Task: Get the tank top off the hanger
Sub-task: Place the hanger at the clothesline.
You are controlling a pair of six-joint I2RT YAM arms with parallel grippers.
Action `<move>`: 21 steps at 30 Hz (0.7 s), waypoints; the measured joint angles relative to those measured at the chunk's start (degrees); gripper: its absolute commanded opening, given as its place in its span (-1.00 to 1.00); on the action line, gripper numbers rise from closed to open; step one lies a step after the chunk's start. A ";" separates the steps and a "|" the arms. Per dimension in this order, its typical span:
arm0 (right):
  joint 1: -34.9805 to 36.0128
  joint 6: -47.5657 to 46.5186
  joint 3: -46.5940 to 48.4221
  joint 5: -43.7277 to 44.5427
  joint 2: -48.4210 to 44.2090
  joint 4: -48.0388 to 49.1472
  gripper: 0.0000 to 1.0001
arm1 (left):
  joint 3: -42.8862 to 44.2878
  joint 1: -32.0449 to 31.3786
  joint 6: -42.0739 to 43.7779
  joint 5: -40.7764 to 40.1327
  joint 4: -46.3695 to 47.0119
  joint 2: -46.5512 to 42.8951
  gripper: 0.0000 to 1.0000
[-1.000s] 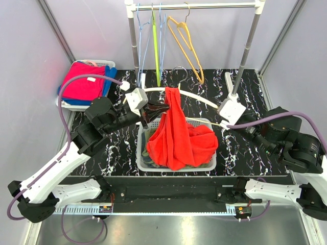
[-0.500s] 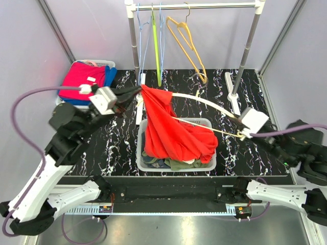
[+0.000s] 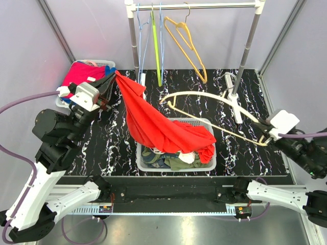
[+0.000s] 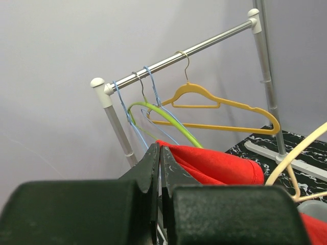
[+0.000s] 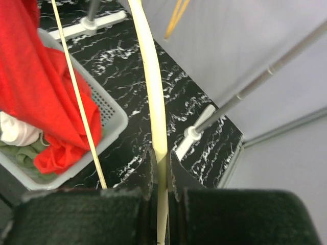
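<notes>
The red tank top (image 3: pixel 153 125) stretches from my left gripper (image 3: pixel 113 80) down into the white basket (image 3: pixel 139 153). That gripper is shut on one corner of the cloth, raised at the left; in the left wrist view its jaws (image 4: pixel 159 148) pinch the red fabric (image 4: pixel 214 166). The cream hanger (image 3: pixel 214 99) hangs over the table's right half, with my right gripper (image 3: pixel 263 133) shut on one end of it. In the right wrist view the hanger's arm (image 5: pixel 148 76) runs between the shut jaws (image 5: pixel 160 153). No cloth hangs on the hanger's arms. Its thin lower bar crosses above the tank top (image 5: pixel 30 76).
Other clothes lie in the white basket under the red cloth. A clothes rack (image 3: pixel 196 6) at the back carries a yellow hanger (image 3: pixel 186 46), a green one (image 3: pixel 156 51) and blue ones. Its foot (image 3: pixel 232 97) rests near the cream hanger. A basket of folded clothes (image 3: pixel 82 84) sits back left.
My left gripper has swung up and to the left, drawing the tank top off the hanger. My right gripper has carried the hanger to the right, away from the cloth.
</notes>
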 measured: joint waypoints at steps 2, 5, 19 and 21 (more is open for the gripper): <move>-0.46 0.20 1.09 2.05 -0.76 -0.33 -1.00 | 0.00 0.04 -0.04 -0.46 0.00 -0.13 -1.00; -1.64 -0.04 1.79 4.66 -3.58 1.95 -1.00 | -0.02 0.04 -0.44 0.33 -0.22 -0.44 -1.00; -3.39 -11.10 -3.85 21.79 -6.97 22.62 -1.00 | -0.31 -7.67 -6.21 11.17 -9.86 7.34 -1.00; -3.39 -13.29 -4.90 24.48 -5.03 25.38 -1.00 | 0.26 -9.38 -4.83 11.17 -13.99 10.78 -1.00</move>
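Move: The right hand holds the cream hanger; the clothesline's middle lies about 30 cm ahead, 17 cm left and 12 cm above, with the hanging yellow hanger some 28 cm ahead and 19 cm left. The left hand holds the red tank top; the laundry basket is about 19 cm right, level fore-and-aft and 45 cm below, the green hanger 22 cm ahead and 11 cm right. Right hand swings the held hanger right and up, yawing clockwise; left lowers the pinched tank top about 11 cm, rightward towards the basket. ##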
